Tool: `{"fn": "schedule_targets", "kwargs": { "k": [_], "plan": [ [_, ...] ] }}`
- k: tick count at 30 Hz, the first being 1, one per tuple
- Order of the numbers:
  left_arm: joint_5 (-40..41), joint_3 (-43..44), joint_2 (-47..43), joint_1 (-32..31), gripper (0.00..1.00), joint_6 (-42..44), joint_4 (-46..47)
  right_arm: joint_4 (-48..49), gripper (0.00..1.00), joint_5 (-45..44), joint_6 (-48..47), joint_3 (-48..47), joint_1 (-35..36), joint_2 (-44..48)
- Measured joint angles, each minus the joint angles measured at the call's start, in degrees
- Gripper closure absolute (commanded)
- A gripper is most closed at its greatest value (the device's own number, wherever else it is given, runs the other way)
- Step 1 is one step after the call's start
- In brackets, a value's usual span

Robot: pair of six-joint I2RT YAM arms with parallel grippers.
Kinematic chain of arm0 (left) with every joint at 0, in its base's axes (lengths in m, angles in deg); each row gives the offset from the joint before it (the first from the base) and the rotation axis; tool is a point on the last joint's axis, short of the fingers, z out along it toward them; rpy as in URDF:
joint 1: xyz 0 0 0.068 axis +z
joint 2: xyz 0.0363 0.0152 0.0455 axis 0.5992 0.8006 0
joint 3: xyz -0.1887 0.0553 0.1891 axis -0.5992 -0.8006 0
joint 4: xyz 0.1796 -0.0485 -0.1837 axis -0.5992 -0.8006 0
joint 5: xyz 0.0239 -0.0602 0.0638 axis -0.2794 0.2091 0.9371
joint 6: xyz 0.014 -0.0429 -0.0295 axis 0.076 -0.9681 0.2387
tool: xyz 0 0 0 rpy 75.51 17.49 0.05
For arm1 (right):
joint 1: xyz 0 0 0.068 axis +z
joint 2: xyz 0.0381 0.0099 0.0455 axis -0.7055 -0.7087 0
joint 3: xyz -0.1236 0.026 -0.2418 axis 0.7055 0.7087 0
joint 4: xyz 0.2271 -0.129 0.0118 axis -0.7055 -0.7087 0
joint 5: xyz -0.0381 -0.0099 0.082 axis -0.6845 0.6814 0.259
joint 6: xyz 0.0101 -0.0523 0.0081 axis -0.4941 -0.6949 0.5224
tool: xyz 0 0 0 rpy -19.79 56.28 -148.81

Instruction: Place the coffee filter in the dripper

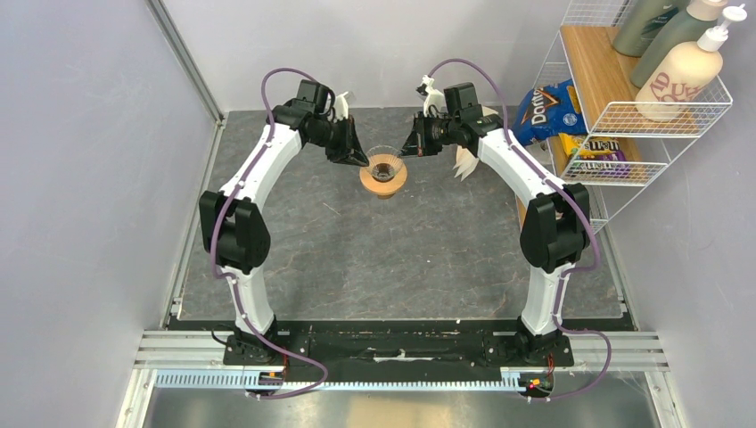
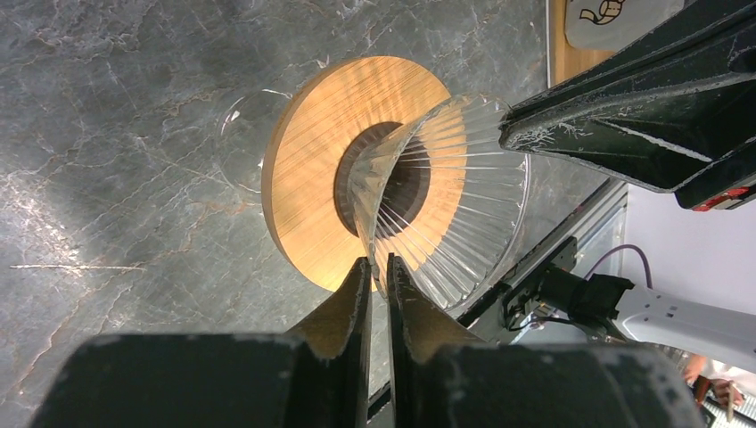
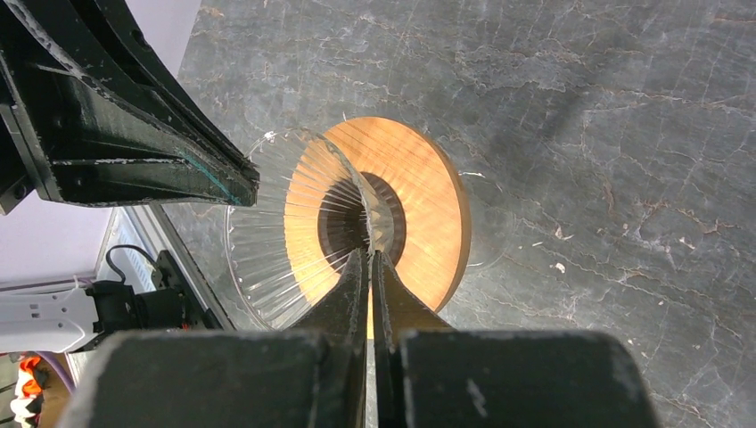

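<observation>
The dripper [image 1: 383, 174], a clear ribbed glass cone in an orange-tan wooden ring collar, sits at the back middle of the dark stone table. My left gripper [image 1: 361, 160] pinches its glass rim from the left; in the left wrist view the jaws [image 2: 379, 263] stand nearly together with the rim of the dripper [image 2: 312, 178] between them. My right gripper [image 1: 406, 152] grips the opposite rim, its jaws [image 3: 368, 254] shut on the glass of the dripper [image 3: 428, 205]. A white paper piece, the coffee filter [image 1: 464, 164], lies behind the right arm, partly hidden.
A white wire shelf [image 1: 624, 111] with bottles [image 1: 682, 76] stands at the back right. A blue chip bag [image 1: 546, 109] and a candy bag [image 1: 595, 153] lie on its lower tiers. Grey walls close in left and right. The arm bases sit on a rail [image 1: 401, 357] at the near edge.
</observation>
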Motion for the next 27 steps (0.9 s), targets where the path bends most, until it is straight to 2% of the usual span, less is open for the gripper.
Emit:
{"fn": "schedule_targets", "kwargs": {
  "k": [6,10,13,16,17,20,24,27],
  "plan": [
    [1.7,1.4,0.0,-0.7,0.83,0.8,-1.4,-0.6,0.9,-0.1,-1.6,-0.4,0.1,0.0],
    [2.3,1.9,0.1,-1.0,0.79,0.8,-1.8,-1.6,0.78,-0.1,-2.7,-0.9,0.1,0.0],
    [2.3,1.9,0.2,-1.2,0.66,0.9,-1.8,-2.7,0.68,0.0,-3.2,-1.2,0.3,0.0],
    [2.4,1.9,0.4,-1.5,0.6,1.0,-2.0,-4.6,0.6,-0.1,-3.5,-1.2,0.6,0.0],
    [2.3,1.9,0.5,-1.6,0.56,1.0,-2.1,-5.2,0.58,-0.1,-3.5,-1.2,0.7,-0.1],
    [2.3,1.9,0.7,-1.7,0.54,1.0,-2.4,-6.6,0.48,0.0,-3.6,-1.2,0.9,-0.2],
    [2.3,2.8,0.8,-1.5,0.37,1.0,-2.9,-7.9,0.36,0.1,-3.5,-1.8,1.0,-0.2],
    [2.3,3.9,0.8,-1.0,0.35,1.0,-2.8,-8.8,0.28,0.1,-3.3,-3.2,1.1,-0.2]
  ]
}}
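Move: The glass dripper's rim is pinched between the two hands: its middle lies about 4 cm right and 1 cm ahead of the left hand, and about 4 cm left and 2 cm back of the right, some 4 cm below both. The wooden collar is straight under it, 7 cm below the hands, over the glass server some 13 cm below. The paper filters stand about 16 cm to the right of the right hand and 1 cm farther out, some 14 cm lower. Spreading their fingers wide, both hands let go of the glass dripper's rim, the left starting a touch earlier. The left stays almost in place, rising only about 1 cm at the very end; the right eases back some 2 cm along the rim, dipping about 1 cm and coming up again. Both wrists barely turn, and the open tips remain close beside the rim. ##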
